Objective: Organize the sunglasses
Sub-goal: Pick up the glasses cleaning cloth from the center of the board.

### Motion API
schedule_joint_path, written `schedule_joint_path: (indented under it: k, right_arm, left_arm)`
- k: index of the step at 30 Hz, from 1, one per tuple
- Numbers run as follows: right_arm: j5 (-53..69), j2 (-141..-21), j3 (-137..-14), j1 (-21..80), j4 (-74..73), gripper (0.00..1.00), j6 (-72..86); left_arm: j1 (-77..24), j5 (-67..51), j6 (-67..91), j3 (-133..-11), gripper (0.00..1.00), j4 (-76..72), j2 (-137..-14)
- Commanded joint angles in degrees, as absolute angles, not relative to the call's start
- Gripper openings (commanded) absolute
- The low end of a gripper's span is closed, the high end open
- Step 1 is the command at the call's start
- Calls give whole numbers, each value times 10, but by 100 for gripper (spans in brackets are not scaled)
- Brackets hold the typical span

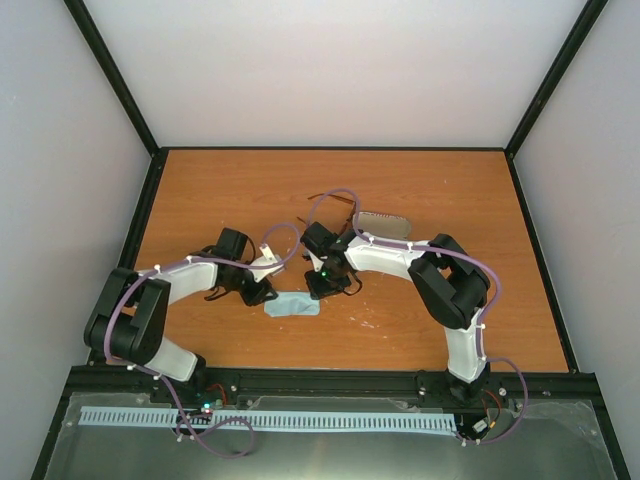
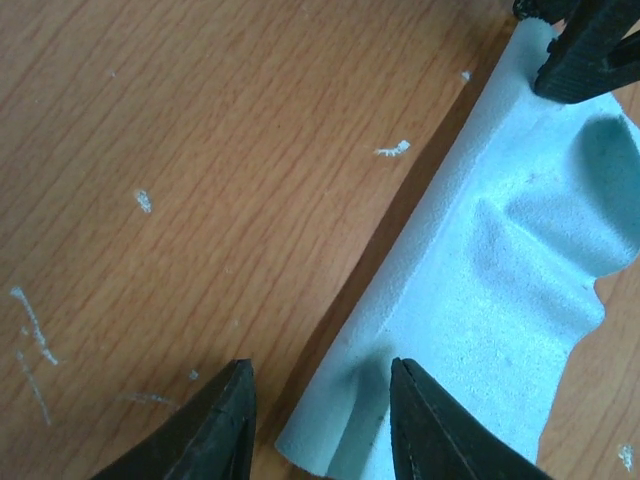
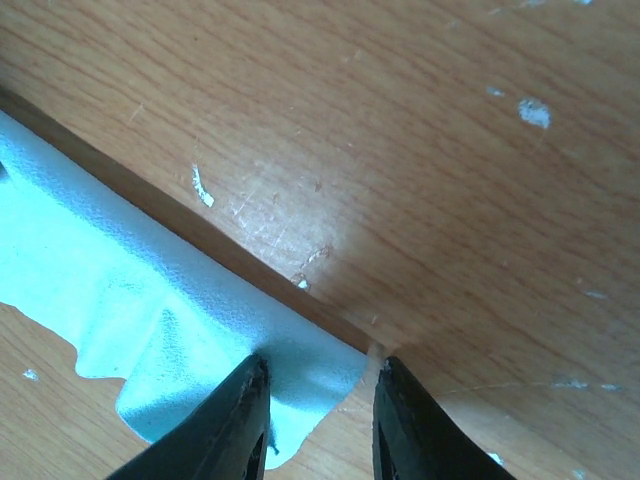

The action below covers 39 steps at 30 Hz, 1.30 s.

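The sunglasses (image 1: 332, 197) show only as thin dark lines behind my right wrist, partly covered by a purple cable. A light blue cloth (image 1: 293, 306) lies rumpled on the table between the two grippers. My left gripper (image 2: 318, 365) is open, its fingers standing astride the cloth's (image 2: 500, 260) near corner with a fold between them. My right gripper (image 3: 322, 362) is open too, one finger on the cloth's (image 3: 120, 290) corner and the other on bare wood. The right gripper's fingers (image 2: 590, 50) show at the cloth's far end in the left wrist view.
A beige-grey oblong case (image 1: 385, 224) lies behind the right forearm, next to the sunglasses. The wooden table (image 1: 450, 190) is bounded by black rails and white walls. Purple cables loop over both arms. White flecks dot the wood.
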<state>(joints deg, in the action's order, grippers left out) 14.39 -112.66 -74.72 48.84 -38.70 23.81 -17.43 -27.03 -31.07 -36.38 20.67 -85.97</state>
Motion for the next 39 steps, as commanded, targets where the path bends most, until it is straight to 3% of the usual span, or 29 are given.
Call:
schedule_joint_path:
  k: [1, 11, 13, 14, 15, 23, 39]
  right_arm:
    - [141, -1143, -746, 487, -385, 31, 242]
    - [142, -1151, -751, 493, -390, 22, 238]
    - [141, -1152, -751, 494, -391, 18, 238]
    - [141, -1152, -751, 494, -391, 16, 238]
    - [141, -1152, -751, 494, -391, 15, 238]
    - [136, -1146, -748, 494, -388, 3, 245]
    - [65, -1093, -736, 493, -377, 3, 264]
  left_arm:
    - [-177, -231, -327, -352, 39, 271, -854]
    - [-177, -221, -329, -347, 27, 274, -865]
    - [-177, -224, -327, -348, 15, 274, -869]
    - [-176, -228, -327, -348, 4, 275, -870]
    - [-177, -233, -328, -349, 1, 277, -869]
    - [-177, -251, -320, -355, 0, 280, -866]
    - [-177, -286, -308, -449, 1, 268, -914]
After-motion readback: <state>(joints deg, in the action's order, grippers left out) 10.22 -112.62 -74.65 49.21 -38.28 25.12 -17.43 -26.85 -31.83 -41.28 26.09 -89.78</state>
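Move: The glasses cleaning cloth lies folded across the space between the hands. Its middle is about 5 cm right, 2 cm back and 1 cm below the left fingers, and about 5 cm left, 2 cm back and 1 cm below the right. Its two far corners lie between the open fingertips. From the right hand, the sunglasses are some 21 cm ahead and 4 cm right, the glasses case about 19 cm ahead and 15 cm right. Ease the left gripper about 1 cm left and back, and shut its fingers on the cloth's far left corner. Keep the right gripper nearly in place and close it more slowly on the far right corner. With both corners pinched, start both hands forward, the left about 1.5 cm from its rearmost spot, the right roughly 1 cm. ##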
